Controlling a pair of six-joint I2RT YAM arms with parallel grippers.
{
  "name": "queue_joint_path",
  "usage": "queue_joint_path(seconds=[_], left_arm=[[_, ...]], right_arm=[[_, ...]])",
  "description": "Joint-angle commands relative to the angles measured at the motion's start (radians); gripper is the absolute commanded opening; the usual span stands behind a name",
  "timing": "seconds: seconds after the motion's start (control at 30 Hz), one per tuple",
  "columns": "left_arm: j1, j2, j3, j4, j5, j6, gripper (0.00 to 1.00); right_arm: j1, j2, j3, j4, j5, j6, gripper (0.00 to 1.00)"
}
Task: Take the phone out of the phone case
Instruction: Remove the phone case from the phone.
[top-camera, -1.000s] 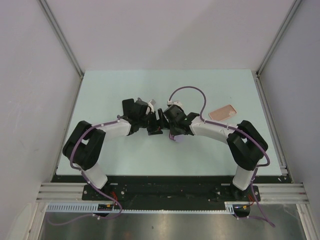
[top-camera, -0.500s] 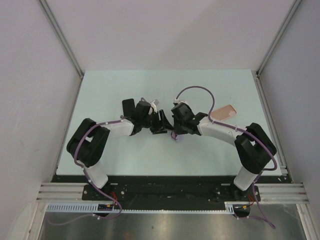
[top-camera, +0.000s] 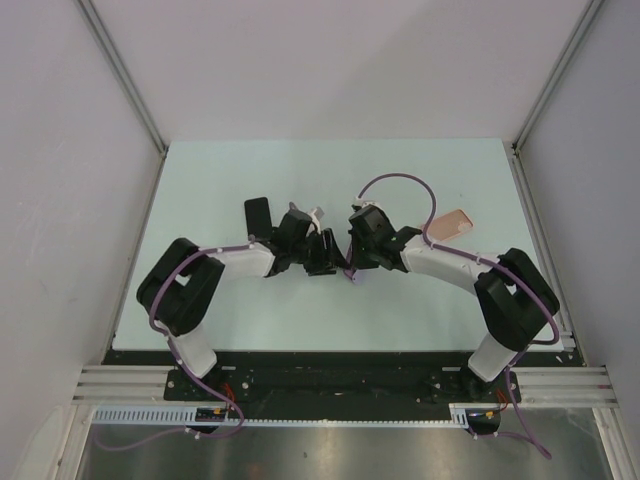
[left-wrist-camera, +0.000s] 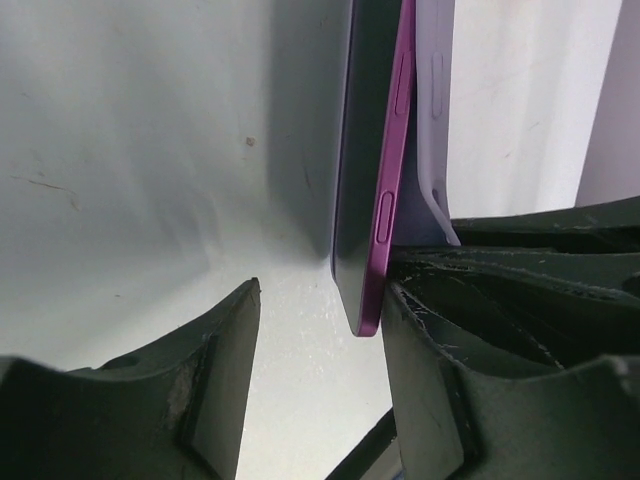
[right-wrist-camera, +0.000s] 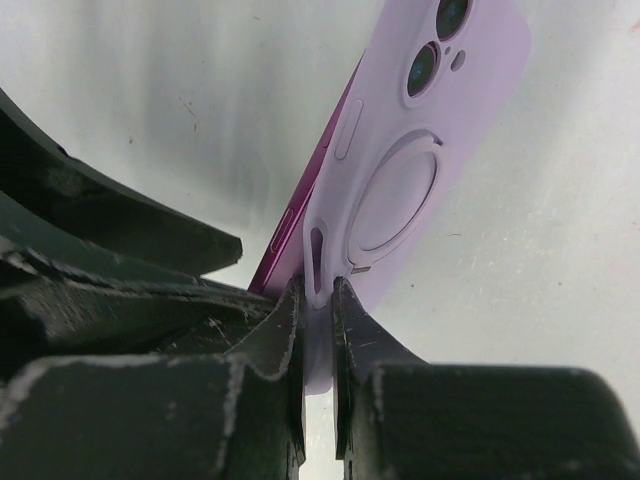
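Observation:
A phone with a magenta rim and dark screen (left-wrist-camera: 358, 200) stands on edge, partly out of its lilac case (left-wrist-camera: 432, 120). My right gripper (right-wrist-camera: 318, 290) is shut on the case's edge (right-wrist-camera: 420, 150); the phone's rim (right-wrist-camera: 300, 215) shows just left of it. My left gripper (left-wrist-camera: 322, 300) is open, its jaws wide apart, with the phone's lower corner between them near the right finger. In the top view both grippers meet at mid-table, left (top-camera: 325, 252) and right (top-camera: 352, 262), with a bit of lilac case (top-camera: 352, 277) below them.
A pink-orange case (top-camera: 450, 222) lies flat at the right, beyond the right arm. A black flat object (top-camera: 258, 213) lies behind the left wrist. The pale green table (top-camera: 220, 170) ends at grey walls on three sides.
Both wrists have shifted a little to the right together, carrying the phone and case along. The pink-orange case and the black object have not moved.

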Motion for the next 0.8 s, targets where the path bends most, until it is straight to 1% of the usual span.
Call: queue_joint_path(seconds=[0.0, 0.13, 0.2, 0.23, 0.3, 0.4, 0.47, 0.57, 0.6, 0.67, 0.77], left_arm=[[-0.054, 0.021, 0.039, -0.072, -0.095, 0.05, 0.55], [-0.074, 0.032, 0.059, -0.107, -0.144, 0.076, 0.5], [-0.09, 0.032, 0.07, -0.109, -0.17, 0.093, 0.49], [-0.096, 0.035, 0.082, -0.144, -0.188, 0.101, 0.49], [-0.108, 0.042, 0.094, -0.147, -0.198, 0.106, 0.49], [-0.116, 0.07, 0.12, -0.14, -0.195, 0.103, 0.45], [-0.123, 0.082, 0.143, -0.133, -0.198, 0.103, 0.41], [-0.13, 0.114, 0.185, -0.146, -0.196, 0.109, 0.26], [-0.131, 0.128, 0.194, -0.153, -0.198, 0.112, 0.16], [-0.131, 0.136, 0.215, -0.166, -0.199, 0.116, 0.0], [-0.125, 0.112, 0.225, -0.196, -0.216, 0.135, 0.0]], right_arm=[[-0.009, 0.001, -0.03, -0.005, -0.049, 0.038, 0.0], [-0.016, -0.016, -0.031, -0.013, -0.051, 0.035, 0.0], [-0.019, -0.027, -0.033, -0.014, -0.053, 0.034, 0.0], [-0.022, -0.029, -0.031, -0.014, -0.056, 0.032, 0.0], [-0.022, -0.032, -0.033, -0.011, -0.065, 0.032, 0.0], [-0.022, -0.035, -0.034, -0.008, -0.077, 0.032, 0.0], [-0.022, -0.038, -0.034, -0.011, -0.08, 0.031, 0.0], [-0.023, -0.047, -0.039, -0.016, -0.085, 0.026, 0.0], [-0.025, -0.05, -0.042, -0.017, -0.088, 0.025, 0.0], [-0.029, -0.065, -0.048, -0.022, -0.092, 0.019, 0.0], [-0.055, -0.104, -0.074, -0.033, -0.096, 0.006, 0.0]])
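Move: The phone stands on its long edge, slightly parted from the lilac case at its near end; its middle lies about 5 cm ahead, 3 cm right and 3 cm below the left gripper. The case is just beyond, about 4 cm right of this gripper and equally far ahead. From the right gripper, which still pinches the case near its near end, the phone's middle is some 5 cm ahead, 1 cm left and 3 cm down. Bring the left gripper about 4 cm to the right and a little back, onto the near end of the phone, rolling its left side up and swinging clockwise some 10 degrees in all. Keep one finger in the gap between phone and case and shut both on the phone's edge, mostly late in the reach. Meanwhile keep the case pinched and ease the right gripper slightly right. ##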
